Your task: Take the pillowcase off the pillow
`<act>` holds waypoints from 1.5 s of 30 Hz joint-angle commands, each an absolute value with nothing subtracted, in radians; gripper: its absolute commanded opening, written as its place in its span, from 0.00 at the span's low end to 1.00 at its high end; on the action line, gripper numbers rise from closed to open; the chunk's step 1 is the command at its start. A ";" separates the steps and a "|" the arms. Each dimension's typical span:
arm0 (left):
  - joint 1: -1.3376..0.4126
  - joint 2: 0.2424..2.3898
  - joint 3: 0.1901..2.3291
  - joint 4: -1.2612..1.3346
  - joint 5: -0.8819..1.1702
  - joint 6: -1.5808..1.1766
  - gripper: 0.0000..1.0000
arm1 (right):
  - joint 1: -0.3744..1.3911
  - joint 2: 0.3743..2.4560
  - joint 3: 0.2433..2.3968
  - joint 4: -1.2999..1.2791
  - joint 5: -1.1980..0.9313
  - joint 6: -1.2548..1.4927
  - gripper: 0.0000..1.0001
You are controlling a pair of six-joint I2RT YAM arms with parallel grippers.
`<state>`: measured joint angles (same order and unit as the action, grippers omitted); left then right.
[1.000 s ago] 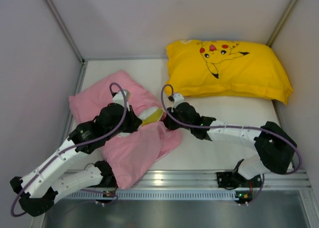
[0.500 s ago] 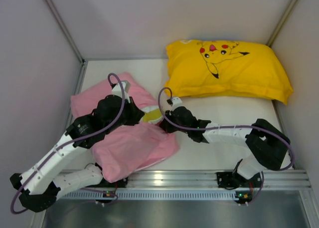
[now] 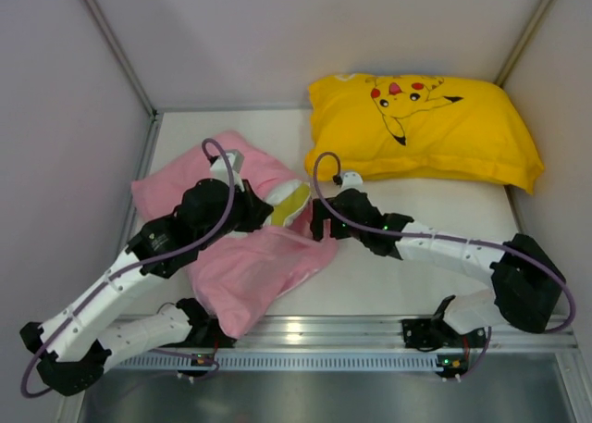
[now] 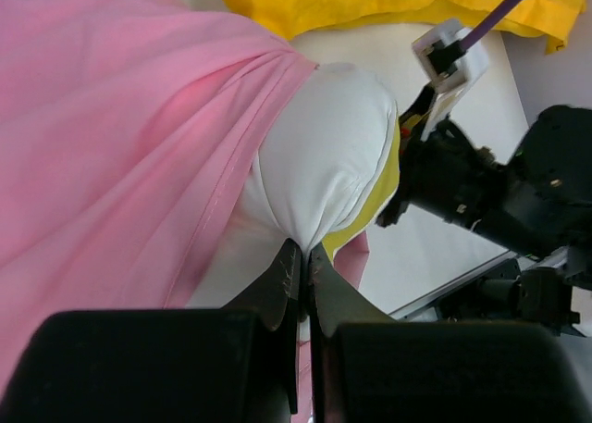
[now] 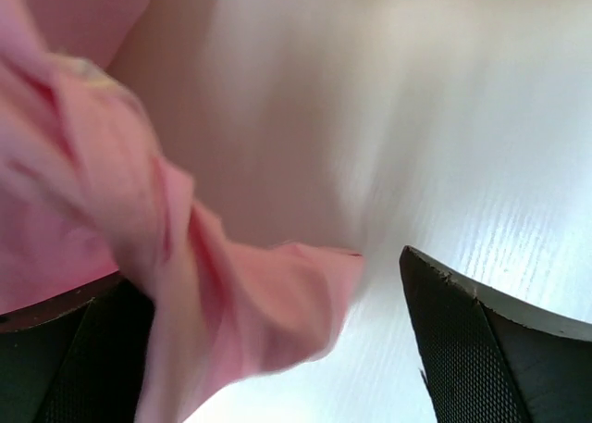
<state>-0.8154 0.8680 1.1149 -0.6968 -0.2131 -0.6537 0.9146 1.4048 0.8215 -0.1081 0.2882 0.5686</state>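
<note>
The pink pillowcase (image 3: 242, 261) lies bunched at the table's left front. A corner of the white pillow (image 3: 289, 199) with yellow trim pokes out of its open end. In the left wrist view my left gripper (image 4: 304, 249) is shut on the tip of that white pillow (image 4: 324, 155) corner, with the pillowcase (image 4: 120, 118) gathered behind it. My right gripper (image 3: 320, 223) sits just right of the corner. Its fingers (image 5: 490, 340) stand wide apart, and a loose flap of pillowcase (image 5: 250, 321) lies between them, not gripped.
A yellow cartoon-print pillow (image 3: 421, 127) lies at the back right, close behind the right wrist. White walls enclose the table on three sides. A metal rail (image 3: 370, 330) runs along the near edge. Bare tabletop (image 3: 416, 284) shows around the right arm.
My right gripper has opened and let go of the pink cloth, shifting slightly right. The white pillow corner shows more than before. The left gripper keeps its hold.
</note>
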 commanded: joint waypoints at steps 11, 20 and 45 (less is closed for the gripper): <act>-0.813 1.005 1.057 -0.492 -0.184 -0.600 0.00 | 0.767 1.092 0.916 -0.166 -0.119 0.719 0.99; -0.813 1.054 1.052 -0.440 -0.130 -0.597 0.00 | 0.710 1.207 0.871 0.113 -0.345 1.024 1.00; -0.815 1.006 1.042 -0.405 0.035 -0.571 0.60 | 0.749 1.493 0.873 0.373 -0.362 1.146 0.00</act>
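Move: My left hand already pinches the white cover of the pillow. The pillow's yellow end pokes out about 7 cm ahead of it, 7 cm to its right and 7 cm below. From my open right hand that end is some 7 cm left, 2 cm ahead and 12 cm higher. The pillowcase's loose flap lies about 11 cm left and 10 cm back of my right hand, 6 cm lower; the Pikachu pillow is roughly 24 cm ahead and 24 cm right, 5 cm lower. I hand the pillow over: my left hand brings the white cover down about 6 cm and rightward towards my right hand. My open right hand leaves the pink cloth, climbs some 13 cm, then swings left and sinks a little, rolling about 45 degrees with its left side rising and the fingers tipping down, and pinches the yellow end. Only then do my left fingers open and let go. ##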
